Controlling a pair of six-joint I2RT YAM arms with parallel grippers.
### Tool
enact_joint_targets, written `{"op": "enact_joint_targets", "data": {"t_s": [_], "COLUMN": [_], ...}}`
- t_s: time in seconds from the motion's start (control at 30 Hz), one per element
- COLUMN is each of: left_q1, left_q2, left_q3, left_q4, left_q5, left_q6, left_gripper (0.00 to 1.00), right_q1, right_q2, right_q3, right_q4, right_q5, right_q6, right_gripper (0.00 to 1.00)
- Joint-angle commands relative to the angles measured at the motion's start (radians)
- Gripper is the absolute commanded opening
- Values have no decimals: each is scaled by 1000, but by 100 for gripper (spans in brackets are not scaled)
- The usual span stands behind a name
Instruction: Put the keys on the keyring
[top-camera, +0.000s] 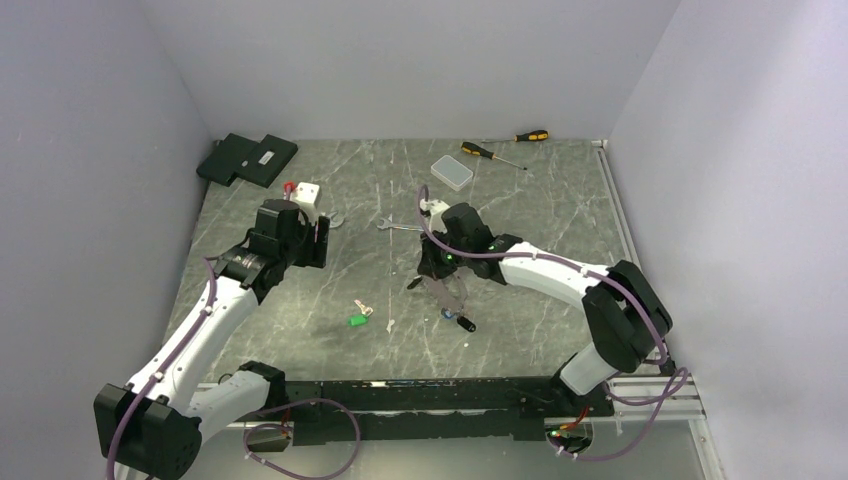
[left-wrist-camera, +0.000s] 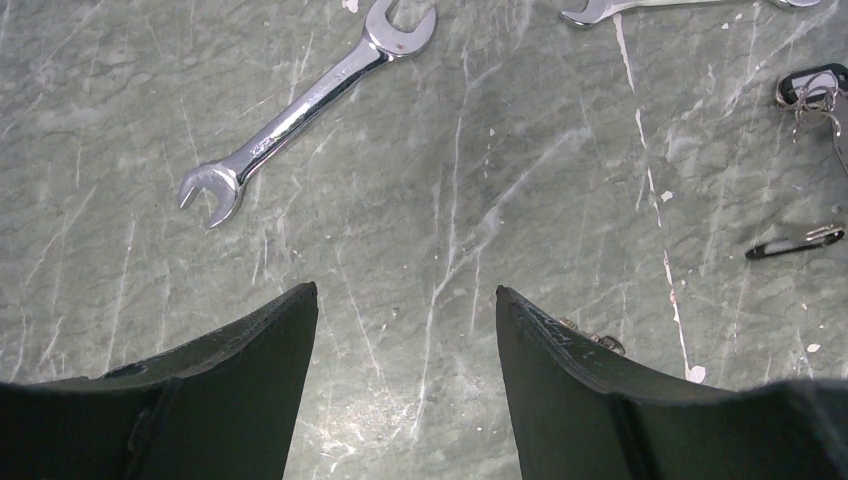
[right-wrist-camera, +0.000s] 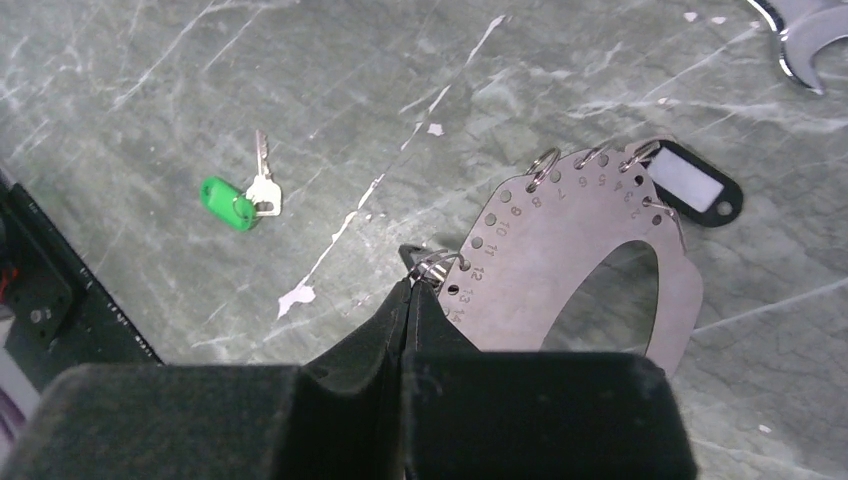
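Note:
The keyring (right-wrist-camera: 590, 240) is a flat pale grey metal loop with numbered holes, and several small wire rings hang in them. A black tag with a white label (right-wrist-camera: 695, 185) is hooked on its far edge. My right gripper (right-wrist-camera: 408, 285) is shut, its tips pinching one small wire ring (right-wrist-camera: 437, 265) at the loop's near edge. In the top view the keyring (top-camera: 447, 293) hangs under this gripper (top-camera: 437, 275). A key with a green tag (right-wrist-camera: 230, 203) lies loose on the table to the left. My left gripper (left-wrist-camera: 405, 292) is open over bare table.
A silver spanner (left-wrist-camera: 300, 110) lies ahead of the left gripper, another (top-camera: 400, 227) near the right arm. At the back are a clear box (top-camera: 452, 172), two screwdrivers (top-camera: 492, 153), black boxes (top-camera: 248, 158) and a white block (top-camera: 305, 192).

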Motion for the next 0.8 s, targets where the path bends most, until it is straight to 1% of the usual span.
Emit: {"op": "enact_joint_targets", "data": {"t_s": [0.0,0.13,0.27,0.43,0.57,0.67,0.7,0.73,0.77], "left_q1": [-3,-3,-3,-3,-3,-3,-3,-3,-3], "left_q2": [-23,-25,-24,-25,-23,-22,-22,-21,-20], "left_q3": [31,31,31,32,31,30,30,30,30], "left_q4": [22,20,19,19,19,20,20,20,20], "left_q5": [16,17,16,13,11,9,7,7,8], "left_q6": [7,8,8,10,10,10,10,10,10], "left_gripper": [70,70,70,70,70,70,70,70,70], "right_q1": [-21,-31,-31,-31,-31,-31,-31,-31,-31], "right_q2": [-47,-19,55,174,271,327,326,317,304], "right_q3": [-8,5,45,156,260,327,336,329,317], "right_q4": [90,87,82,78,68,10,-6,-14,-19], "right_q5": [-109,-118,-87,-7,0,-3,6,19,33], "right_q6": [5,4,22,74,89,64,53,42,30], "right_gripper": [0,0,0,0,0,19,26,35,39]}}
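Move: The right hand already holds the keyring, a flat grey plate hung with rings and tags. The plate's middle is about 4 cm to the hand's right, 2 cm nearer the base and 4 cm lower. It is taken to a bare table spot some 5 cm ahead, 1 cm to the right and 8 cm below. From the right hand, the middle wrench lies about 16 cm ahead and 3 cm left, the green-tagged key 14 cm left and 5 cm back, both 8 cm down. From the left hand, that spot is about 26 cm right, 4 cm ahead and 16 cm below. After hardly shifting at first, the right arm, still pinching the keyring plate by its edge, swings it over the table towards the middle wrench, about 6 cm forward and 4 cm left while sinking some 3 cm, the wrist barely turning. In the last part of that swing the shut fingers start to part, to roughly a third open, with the plate's edge still right at the fingertips. ##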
